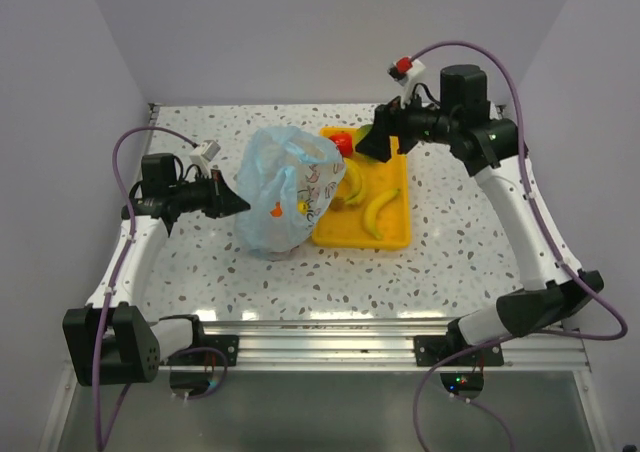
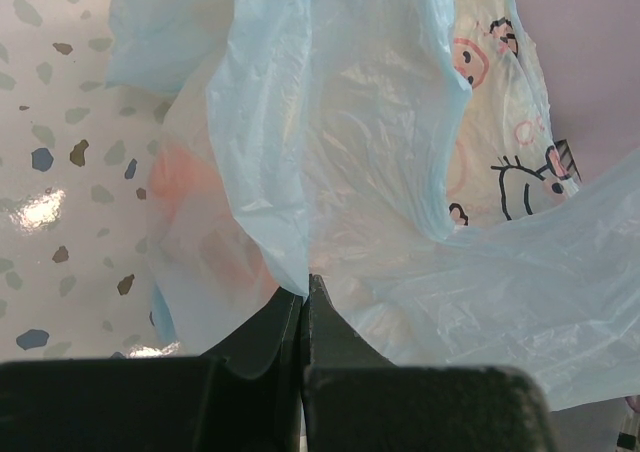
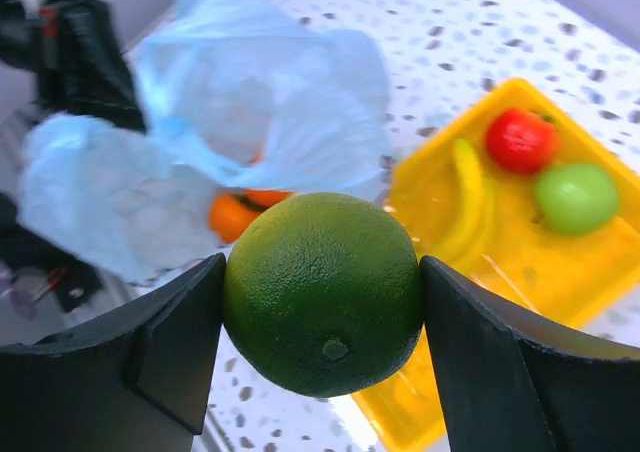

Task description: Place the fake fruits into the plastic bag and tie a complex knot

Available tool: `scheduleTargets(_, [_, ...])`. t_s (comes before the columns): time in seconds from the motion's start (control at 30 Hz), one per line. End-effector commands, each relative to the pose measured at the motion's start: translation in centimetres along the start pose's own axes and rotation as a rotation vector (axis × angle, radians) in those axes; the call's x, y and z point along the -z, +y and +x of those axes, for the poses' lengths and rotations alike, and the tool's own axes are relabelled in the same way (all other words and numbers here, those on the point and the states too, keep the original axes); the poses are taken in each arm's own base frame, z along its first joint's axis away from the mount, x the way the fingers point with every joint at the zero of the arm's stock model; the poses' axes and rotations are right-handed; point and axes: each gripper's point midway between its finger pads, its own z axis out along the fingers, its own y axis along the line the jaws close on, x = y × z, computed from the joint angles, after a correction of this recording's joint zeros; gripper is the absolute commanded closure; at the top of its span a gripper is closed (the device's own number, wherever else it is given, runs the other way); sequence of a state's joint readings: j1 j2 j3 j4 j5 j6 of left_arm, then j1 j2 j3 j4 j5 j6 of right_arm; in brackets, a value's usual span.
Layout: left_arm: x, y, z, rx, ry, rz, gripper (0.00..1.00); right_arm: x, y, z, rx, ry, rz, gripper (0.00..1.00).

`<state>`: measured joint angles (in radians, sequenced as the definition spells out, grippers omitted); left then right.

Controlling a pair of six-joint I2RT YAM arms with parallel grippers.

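The light-blue plastic bag (image 1: 285, 192) stands left of the yellow tray (image 1: 395, 237), its mouth held open. My left gripper (image 1: 240, 204) is shut on the bag's edge (image 2: 300, 272), pinching the film. An orange (image 3: 235, 215) lies inside the bag and shows faintly through the film (image 2: 190, 202). Hovering over the tray's far side, by the bag's mouth, my right gripper (image 1: 362, 150) is shut on a green lime (image 3: 322, 292). On the tray lie a red apple (image 3: 520, 139), a light-green fruit (image 3: 575, 197) and bananas (image 1: 378, 212).
The speckled table (image 1: 470, 222) is walled at the back and both sides. The tray sits just right of the bag, touching it. The left arm's black body (image 3: 80, 52) stands behind the bag in the right wrist view.
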<state>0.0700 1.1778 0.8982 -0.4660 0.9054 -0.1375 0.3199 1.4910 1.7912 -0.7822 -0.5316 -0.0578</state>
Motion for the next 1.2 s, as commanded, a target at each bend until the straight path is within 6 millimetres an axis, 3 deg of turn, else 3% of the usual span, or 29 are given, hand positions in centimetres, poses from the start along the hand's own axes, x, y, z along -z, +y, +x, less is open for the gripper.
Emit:
scheduleTargets(0.0, [0.3, -0.6, -1.1, -0.035, -0.029, 0.026, 1.00, -1.8, 6.5, 1.0, -0.038, 0.033, -0.233, 0.69])
scheduleTargets(0.07, [0.4, -0.8, -1.3, -0.041, -0.034, 0.026, 1.00, -2.4, 9.4, 2.0, -0.023, 0.071, -0.305, 0.72])
scheduleTargets(0.27, [0.6, -1.0, -1.5, -0.051, -0.044, 0.027, 1.00, -3.4, 13.2, 3.8, 0.011, 0.148, -0.397, 0.72])
scheduleTargets(0.37, [0.5, -0.9, -1.3, -0.045, -0.041, 0.031, 1.00, -4.9, 14.3, 4.4, 0.079, 0.173, -0.406, 0.72])
scheduleTargets(0.5, [0.4, -1.0, -1.5, -0.046, -0.044, 0.037, 1.00, -7.9, 13.9, 4.6, 0.132, 0.176, -0.356, 0.72])
scheduleTargets(0.7, [0.3, -1.0, -1.0, -0.041, -0.038, 0.046, 1.00, -11.8, 10.0, 0.9, 0.169, 0.030, -0.134, 0.69])
scheduleTargets(0.73, [0.4, -1.1, -1.1, -0.045, -0.040, 0.046, 1.00, -12.2, 9.5, 0.7, 0.166, 0.021, -0.108, 0.64])
scheduleTargets(0.77, [0.4, -1.1, -1.1, -0.045, -0.039, 0.046, 1.00, -12.5, 9.4, 0.3, 0.170, 0.003, -0.102, 0.51])
scheduleTargets(0.8, [0.4, -1.0, -1.0, -0.041, -0.037, 0.046, 1.00, -12.8, 9.5, 0.2, 0.171, 0.003, -0.105, 0.19])
scheduleTargets(0.83, [0.3, -1.1, -1.1, -0.041, -0.037, 0.049, 1.00, -12.8, 9.8, 0.6, 0.166, 0.023, -0.113, 0.06])
scheduleTargets(0.9, [0.3, -1.0, -1.1, -0.040, -0.037, 0.047, 1.00, -12.7, 10.3, 0.9, 0.158, 0.053, -0.142, 0.01])
scheduleTargets(0.93, [0.3, -1.0, -1.1, -0.038, -0.037, 0.046, 1.00, -12.0, 10.7, -0.1, 0.160, 0.039, -0.149, 0.01])
scheduleTargets(1.0, [0.3, -1.0, -1.1, -0.038, -0.037, 0.048, 1.00, -11.0, 11.2, -0.2, 0.157, 0.050, -0.168, 0.01])
scheduleTargets(1.17, [0.2, -0.9, -1.3, -0.031, -0.034, 0.051, 1.00, -6.2, 12.1, -1.3, 0.192, 0.022, -0.216, 0.01])
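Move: The right hand already grips the dark green fruit, high above the table. The open bag mouth lies roughly 15 cm to its left, 4 cm farther out and 21 cm below. In the tray, some 31 cm down, the red fruit sits about 22 cm ahead and 5 cm left, the paired bananas 12 cm ahead and 2 cm left, the lone banana 3 cm ahead and 5 cm right. From the left hand, the mouth is around 10 cm ahead, 15 cm right, 5 cm below. Lets go of the dark green fruit over the bag mouth: the right hand first swings left and back, sinking and yawing some 25 degrees counter-clockwise. Still going down, it then curves forward and partly unwinds that turn, opens fully about 15 cm left of where it began, and rises roughly 4 cm. The left hand keeps its pinch on the bag's edge, holding still. ##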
